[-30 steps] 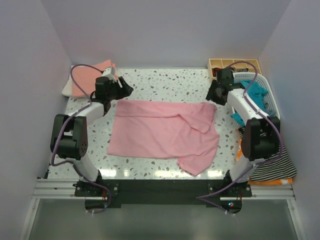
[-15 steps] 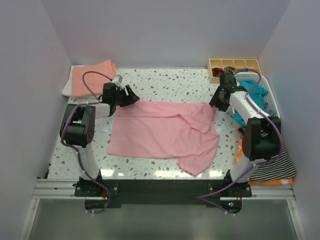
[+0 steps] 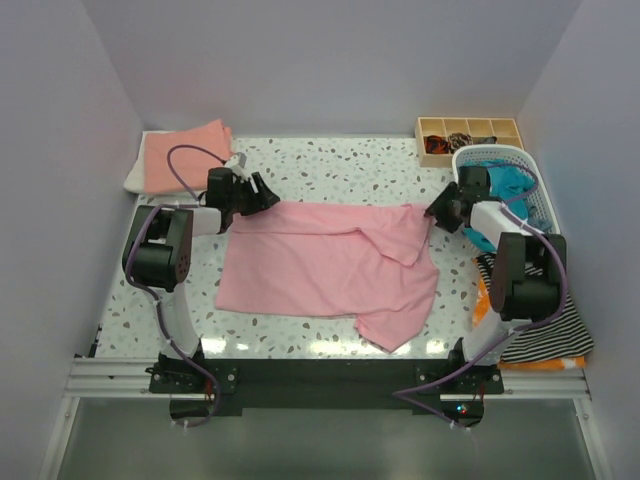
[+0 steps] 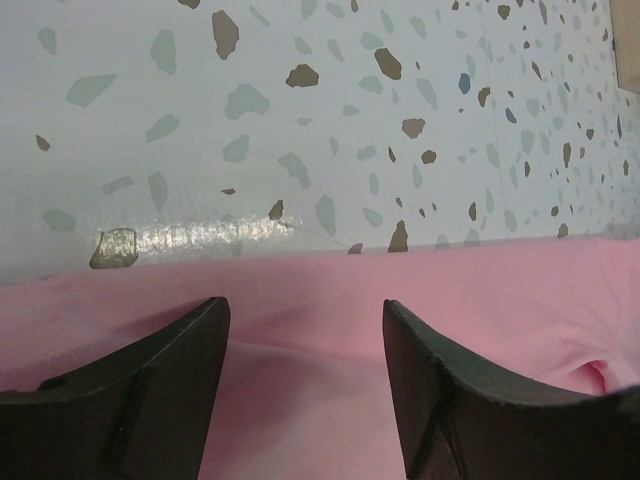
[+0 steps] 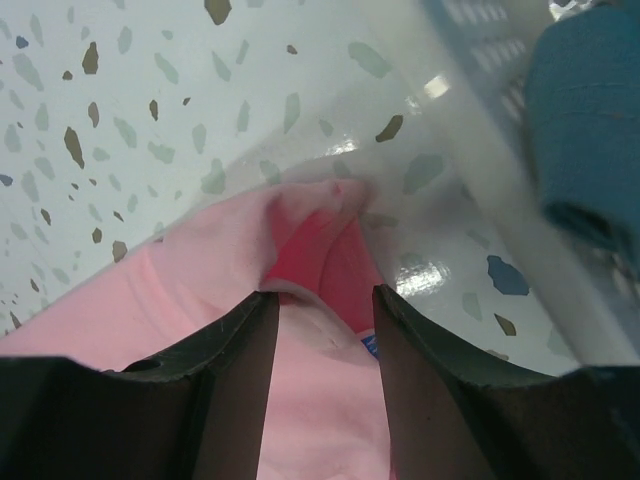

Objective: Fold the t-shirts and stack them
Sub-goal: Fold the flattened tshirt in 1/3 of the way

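A light pink t-shirt [image 3: 325, 262] lies spread across the middle of the table, one sleeve trailing toward the near edge. My left gripper [image 3: 262, 194] sits low at its far left corner. In the left wrist view its jaws stand open [image 4: 305, 320] with pink cloth [image 4: 300, 400] lying flat between them. My right gripper [image 3: 441, 213] is at the far right corner, open [image 5: 325, 300] astride the neck opening [image 5: 315, 250] and its small label [image 5: 368, 345]. A folded salmon-orange tee [image 3: 187, 150] rests on a white one [image 3: 134, 180] at the far left. A teal tee [image 3: 508, 184] fills the basket.
The white basket [image 3: 540, 195] stands at the far right, close beside my right gripper and also seen in its wrist view [image 5: 500, 130]. A wooden compartment box [image 3: 468, 130] sits behind it. A striped cloth [image 3: 545, 335] over something orange lies at the near right.
Both grippers have come down from above the table onto the pink shirt's far corners. The right one moved slightly toward the near edge and its jaws narrowed a little.
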Available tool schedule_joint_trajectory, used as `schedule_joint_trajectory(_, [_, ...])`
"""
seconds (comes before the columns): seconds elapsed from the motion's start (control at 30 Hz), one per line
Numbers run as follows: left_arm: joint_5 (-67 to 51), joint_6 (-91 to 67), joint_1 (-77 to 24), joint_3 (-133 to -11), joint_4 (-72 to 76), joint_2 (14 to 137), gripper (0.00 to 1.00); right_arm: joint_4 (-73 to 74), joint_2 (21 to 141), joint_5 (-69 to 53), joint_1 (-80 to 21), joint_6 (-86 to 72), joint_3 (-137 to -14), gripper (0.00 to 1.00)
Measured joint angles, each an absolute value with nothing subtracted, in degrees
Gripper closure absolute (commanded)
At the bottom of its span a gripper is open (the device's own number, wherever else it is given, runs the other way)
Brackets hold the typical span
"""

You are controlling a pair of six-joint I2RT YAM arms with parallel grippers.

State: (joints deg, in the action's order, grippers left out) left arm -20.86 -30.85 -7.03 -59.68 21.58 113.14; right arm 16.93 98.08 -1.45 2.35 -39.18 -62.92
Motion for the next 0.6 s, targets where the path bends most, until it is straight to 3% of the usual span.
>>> schedule_joint_trajectory(0.33, [-20.9,-30.6,-7.0,-59.7,21.6,113.1,0.33,3.1,91.5,-8.4,7.7,-47.6,-53.1,0.5])
schedule_joint_trajectory(0.6, [-20.9,-30.6,-7.0,-59.7,21.6,113.2,0.33,-2.2,93.2,-10.5,9.8,-51.5,-54.5,0.52])
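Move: Just beyond the right hand lies the pink t-shirt's far right corner, about 2 cm ahead, 2 cm to its left and 4 cm below. The basket's middle is some 17 cm to this hand's right and 4 cm ahead, about level in height; the wooden tray stands roughly 19 cm ahead and 8 cm to the right. From the left hand the same corner lies about 42 cm to the right, 2 cm back and 2 cm below. Backing off from the pink t-shirt's far right corner with nothing held, the right hand slides right towards the basket with a tiny dip, then climbs about 4 cm, going some 2.5 cm right and, late on, as far forward. The wrist tips the fingers up about 15 degrees, its left side rising by a similar amount; the fingers stay half open. ##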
